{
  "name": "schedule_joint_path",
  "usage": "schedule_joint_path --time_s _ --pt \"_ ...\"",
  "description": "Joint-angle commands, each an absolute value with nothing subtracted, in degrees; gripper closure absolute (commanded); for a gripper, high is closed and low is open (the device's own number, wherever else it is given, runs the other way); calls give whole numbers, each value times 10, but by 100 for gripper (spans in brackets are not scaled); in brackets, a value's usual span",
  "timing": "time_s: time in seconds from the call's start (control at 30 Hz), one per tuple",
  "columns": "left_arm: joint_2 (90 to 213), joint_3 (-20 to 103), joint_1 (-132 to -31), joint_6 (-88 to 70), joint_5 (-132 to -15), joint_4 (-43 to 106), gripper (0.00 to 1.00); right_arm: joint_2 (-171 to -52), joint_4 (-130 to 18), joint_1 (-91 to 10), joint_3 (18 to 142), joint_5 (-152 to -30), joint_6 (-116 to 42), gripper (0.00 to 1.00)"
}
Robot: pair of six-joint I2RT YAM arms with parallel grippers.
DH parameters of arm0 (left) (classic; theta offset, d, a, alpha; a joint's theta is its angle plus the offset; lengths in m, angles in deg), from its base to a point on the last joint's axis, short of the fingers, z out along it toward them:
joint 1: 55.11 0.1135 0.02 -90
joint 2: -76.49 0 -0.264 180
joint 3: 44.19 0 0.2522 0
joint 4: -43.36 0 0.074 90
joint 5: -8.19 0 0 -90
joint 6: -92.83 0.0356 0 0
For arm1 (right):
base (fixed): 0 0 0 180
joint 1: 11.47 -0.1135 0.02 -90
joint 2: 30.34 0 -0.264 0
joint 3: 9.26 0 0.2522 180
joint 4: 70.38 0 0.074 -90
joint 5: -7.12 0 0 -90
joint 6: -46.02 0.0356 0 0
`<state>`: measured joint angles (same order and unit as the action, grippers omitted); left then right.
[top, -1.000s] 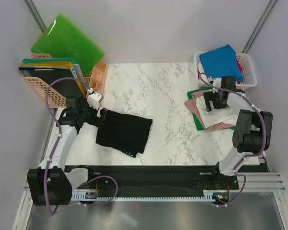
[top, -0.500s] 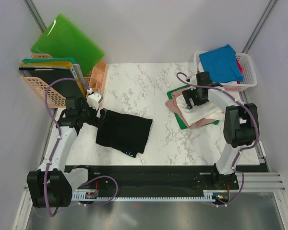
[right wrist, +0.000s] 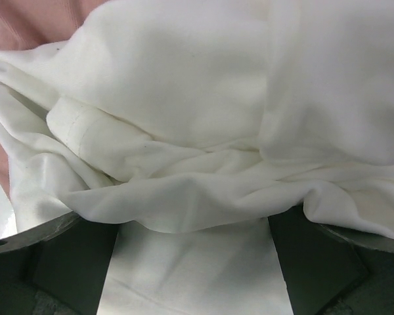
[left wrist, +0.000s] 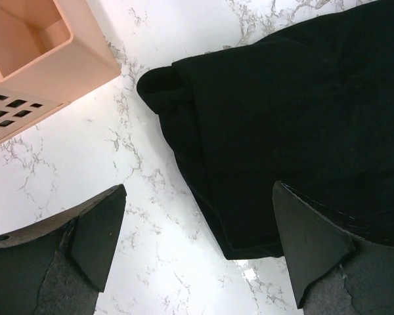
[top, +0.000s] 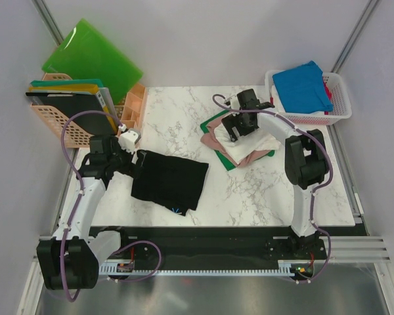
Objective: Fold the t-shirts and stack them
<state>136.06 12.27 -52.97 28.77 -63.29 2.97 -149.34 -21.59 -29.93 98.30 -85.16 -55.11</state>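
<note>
A black t-shirt [top: 171, 180] lies folded on the marble table, left of centre. My left gripper [top: 136, 162] hangs open over its left edge; in the left wrist view the gripper [left wrist: 200, 243] straddles a corner of the black cloth [left wrist: 295, 111] without touching it. A stack of t-shirts, white [top: 249, 146] on pink [top: 213, 136] on green [top: 230, 164], sits right of centre. My right gripper [top: 237, 128] is pressed onto it, jaws wide. In the right wrist view the gripper [right wrist: 194, 262] has white cloth [right wrist: 184, 118] bulging between its fingers. A blue t-shirt [top: 303, 85] fills the white basket [top: 341, 108].
Bright green plastic boards [top: 92, 56] lean at the back left. A peach basket [top: 59, 121] of folders stands below them, with a small peach bin [top: 132, 105], also seen from the left wrist [left wrist: 39, 59], beside it. The table's right edge [top: 345, 190] runs close to the right arm.
My right gripper has swept left from the table's right side toward the middle, and the white, pink and green stack slid along under it. The left arm has barely moved.
</note>
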Motion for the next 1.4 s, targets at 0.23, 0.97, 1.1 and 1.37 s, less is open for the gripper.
schedule_joint_path --time_s 0.23,0.97,1.1,1.37 --pt "1362 109 -530 296 -633 43 0 -1566 -155 -355 981 -890 -537 2" --pt "1470 135 -531 365 -602 -50 0 -1203 22 -360 963 -966 -643 2" --pt "1568 194 -531 382 -568 -127 0 -1165 40 -363 888 -990 -653 2" --pt "1647 253 -530 373 -557 -170 0 -1109 41 -387 829 -1039 -653 2"
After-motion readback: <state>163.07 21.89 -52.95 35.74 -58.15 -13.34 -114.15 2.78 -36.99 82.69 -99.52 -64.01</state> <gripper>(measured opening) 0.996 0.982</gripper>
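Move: The right hand's open fingers are already down on the stack of white, pink and green t-shirts, whose middle lies about 5 cm back from it and level sideways. The folded black t-shirt is some 22 cm back and 23 cm left of that hand; the white basket is about 11 cm ahead, 24 cm right. From the left hand the black t-shirt's middle lies about 8 cm back, 12 cm right and 10 cm below, with the peach organizer roughly 20 cm straight ahead. Still pressing on the white t-shirt with open fingers, the right hand drags the stack another 3.5 cm left, then comes free, climbing about 16 cm while swinging back some 20 cm towards the front table edge, turning counter-clockwise and sinking again late on. The left hand, open, drops about 9 cm and eases 3 cm back to the black t-shirt's left edge, tipping its fingers down some 30 degrees. ##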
